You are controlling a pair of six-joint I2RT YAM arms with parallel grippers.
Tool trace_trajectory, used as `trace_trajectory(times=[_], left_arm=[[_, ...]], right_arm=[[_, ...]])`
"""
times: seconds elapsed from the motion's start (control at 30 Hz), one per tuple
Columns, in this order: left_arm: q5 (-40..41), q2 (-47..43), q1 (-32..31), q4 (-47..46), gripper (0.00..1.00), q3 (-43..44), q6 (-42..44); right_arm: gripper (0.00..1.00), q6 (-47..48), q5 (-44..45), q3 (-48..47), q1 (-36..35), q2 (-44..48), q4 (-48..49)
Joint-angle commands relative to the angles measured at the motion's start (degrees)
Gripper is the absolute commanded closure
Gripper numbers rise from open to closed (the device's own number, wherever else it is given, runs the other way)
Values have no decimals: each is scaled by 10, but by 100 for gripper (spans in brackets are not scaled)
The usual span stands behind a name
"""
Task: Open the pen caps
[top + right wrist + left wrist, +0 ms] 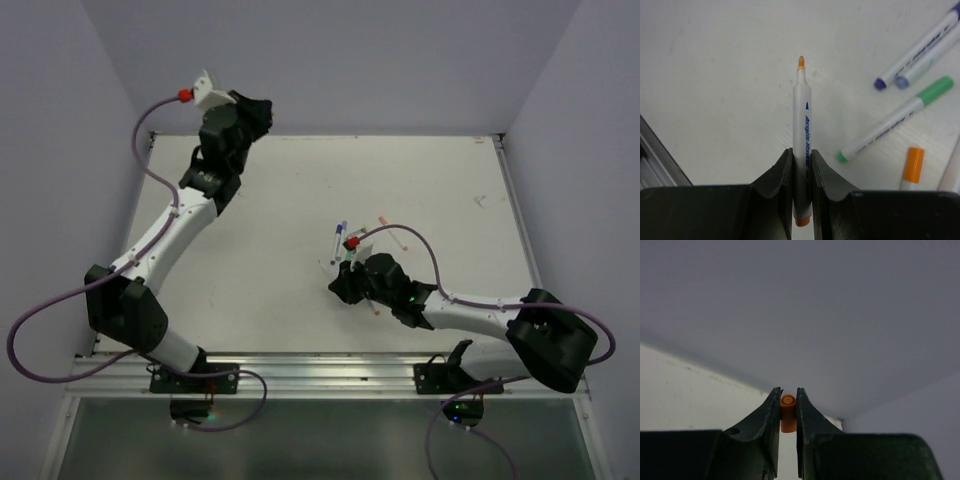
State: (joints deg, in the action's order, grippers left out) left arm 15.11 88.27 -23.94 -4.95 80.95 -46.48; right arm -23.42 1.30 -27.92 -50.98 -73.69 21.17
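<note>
In the left wrist view my left gripper (788, 392) is shut on a short orange pen cap (788, 415), held up before the grey back wall. In the top view that gripper (260, 112) is at the table's far left edge. My right gripper (802, 152) is shut on a white pen barrel (802, 112) whose bare orange tip (801, 61) points away over the table. That gripper (340, 287) hovers just below the pen cluster (341, 240). A green cap (935, 89) and an orange cap (913, 165) sit on their pens beside it.
Two pens with blue and purple ends (920, 42) lie at the upper right of the right wrist view. Another pen (392, 233) lies right of the cluster. The white table (300, 190) is walled at the back and sides; a metal rail (320, 372) runs along the near edge.
</note>
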Motion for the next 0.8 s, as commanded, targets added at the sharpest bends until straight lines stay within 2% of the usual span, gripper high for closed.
trace_trajectory(times=[0.0, 0.17, 0.33, 0.47, 0.6, 0.77], left_arm=[[91, -9, 18, -100, 100, 52, -29], [84, -13, 21, -82, 100, 40, -22], [55, -56, 40, -67, 100, -43, -4], [21, -90, 62, -27, 100, -82, 30], [-16, -106, 72, 45, 100, -102, 71], [-82, -101, 82, 91, 100, -154, 96]], right_arm=[[100, -3, -27, 2, -1, 1, -58], [100, 4, -24, -14, 0, 6, -72], [100, 9, -18, -28, 0, 14, -85], [100, 12, -14, -75, -1, 8, -103], [100, 7, 28, -145, 0, -29, -134], [100, -33, 55, -276, 0, -154, -180]])
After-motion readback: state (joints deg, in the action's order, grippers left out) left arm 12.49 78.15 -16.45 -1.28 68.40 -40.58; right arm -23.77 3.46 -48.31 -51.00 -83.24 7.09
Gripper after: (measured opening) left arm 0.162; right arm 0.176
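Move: My right hand still grips the uncapped marker near its rear, over the bare table left of the pile. From that hand the green marker lies about 5 cm ahead and 2 cm right, the blue marker some 12 cm straight ahead, and the orange-capped marker roughly 9 cm right and 1 cm back, all about 8 cm below. For my left hand, already holding the orange cap, the uncapped marker is some 22 cm back, 16 cm right and 28 cm lower. With cap and marker already apart, I let my left hand carry on up about 8 cm and outward to the left. I then bring it down some 12 cm, farther left and a little back, its tipped-up wrist nosing down about 15 degrees. My right hand dips about 3.5 cm and eases back and right, lingers, then rises about 7 cm while sweeping forward and left over bare table. Both grips stay shut. ##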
